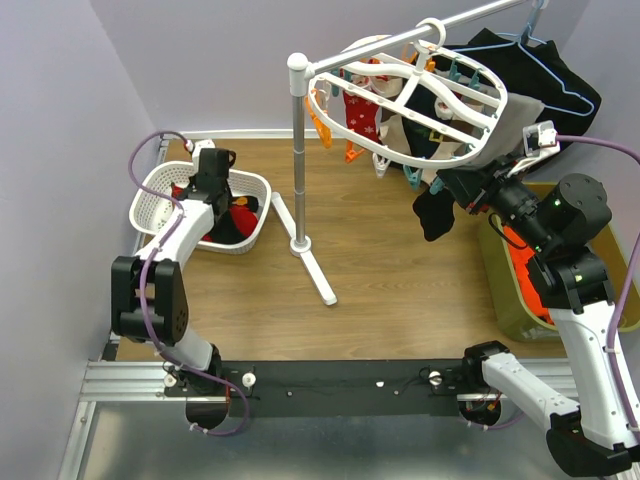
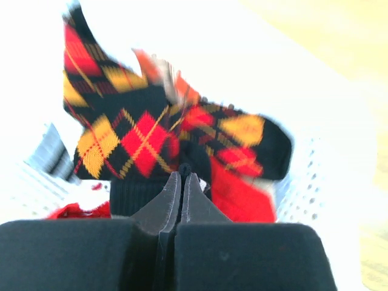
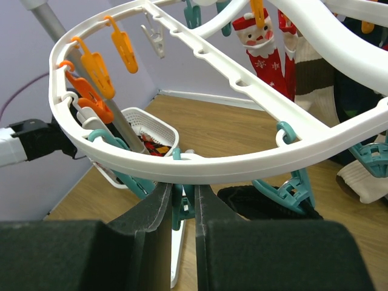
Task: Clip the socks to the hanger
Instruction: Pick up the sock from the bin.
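The white oval hanger [image 1: 492,118] hangs from a rail at the back right, with a red festive sock [image 1: 360,112] and others clipped to it. My right gripper [image 1: 445,183] is just under its near rim [image 3: 200,167]. In the wrist view that gripper [image 3: 182,189] is shut on a teal clip [image 3: 184,209], and a black sock [image 3: 254,203] hangs beside it. My left gripper [image 1: 232,203] reaches down into the white basket [image 1: 158,192]. There it [image 2: 182,176] is shut, pinching black fabric of an argyle black, red and yellow sock [image 2: 151,136]. More red socks [image 2: 242,197] lie beneath.
A white stand pole [image 1: 297,150] with its floor foot [image 1: 315,265] stands mid-table between the basket and the hanger. An olive bin [image 1: 508,300] holding orange cloth [image 1: 527,285] sits at the right. A black garment on a blue wire hanger [image 1: 560,85] hangs behind.
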Action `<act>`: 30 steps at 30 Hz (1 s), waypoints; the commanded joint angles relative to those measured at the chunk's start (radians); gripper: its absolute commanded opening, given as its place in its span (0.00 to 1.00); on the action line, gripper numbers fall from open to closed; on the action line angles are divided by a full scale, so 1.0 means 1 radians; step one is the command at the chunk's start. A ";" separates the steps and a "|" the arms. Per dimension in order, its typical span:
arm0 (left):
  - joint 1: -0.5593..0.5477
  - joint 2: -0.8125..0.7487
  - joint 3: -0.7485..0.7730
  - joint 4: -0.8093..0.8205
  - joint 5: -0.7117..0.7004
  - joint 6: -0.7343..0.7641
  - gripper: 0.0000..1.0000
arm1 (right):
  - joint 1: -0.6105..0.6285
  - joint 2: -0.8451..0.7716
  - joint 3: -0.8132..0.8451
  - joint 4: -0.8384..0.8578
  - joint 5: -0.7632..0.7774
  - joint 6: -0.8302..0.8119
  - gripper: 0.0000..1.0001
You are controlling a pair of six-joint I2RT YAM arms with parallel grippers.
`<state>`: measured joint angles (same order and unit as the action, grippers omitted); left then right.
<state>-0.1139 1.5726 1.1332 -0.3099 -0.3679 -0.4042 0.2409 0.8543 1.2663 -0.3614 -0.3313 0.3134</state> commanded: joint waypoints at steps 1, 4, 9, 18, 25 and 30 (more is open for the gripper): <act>-0.032 -0.118 0.158 -0.014 -0.066 0.137 0.00 | -0.002 -0.001 0.024 -0.024 0.012 0.004 0.12; -0.061 -0.164 0.238 -0.043 -0.056 0.214 0.00 | -0.002 -0.001 0.028 -0.022 0.012 0.001 0.12; -0.086 -0.249 0.293 -0.103 -0.006 0.252 0.00 | -0.002 0.000 0.035 -0.022 0.009 0.003 0.12; -0.086 -0.381 0.194 -0.097 0.092 0.350 0.00 | -0.003 0.002 0.041 -0.034 0.008 -0.004 0.12; -0.078 -0.205 0.019 0.021 0.116 0.338 0.00 | -0.002 0.005 0.021 -0.033 0.002 0.004 0.12; -0.076 0.045 0.101 0.054 0.035 0.344 0.03 | -0.003 0.008 0.021 -0.036 -0.003 0.010 0.12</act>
<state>-0.1963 1.4647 1.1698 -0.3107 -0.2871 -0.0784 0.2409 0.8574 1.2835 -0.3687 -0.3317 0.3134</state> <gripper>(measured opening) 0.014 0.217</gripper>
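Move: My left hand, shut and rising, has the black sock's ribbed cuff at its fingertips; the sock's bulk lies about 4 cm back and some 5 cm below. In the bin, the argyle sock is roughly 6 cm ahead and 2 cm left, the red sock about 5 cm right and level, both some 7 cm down. From my right hand the black sock lies about 46 cm left, 13 cm ahead and 38 cm below. I whip my left hand straight up over the bin by about 24 cm, fingers shut and tipping up some 28 degrees, easing back a little near the top. Then I swing it fast down again towards the socks, the fingers levelling back out of that tilt, turned about 20 degrees clockwise and some 3.5 cm further right, the black cuff still at my fingertips. ##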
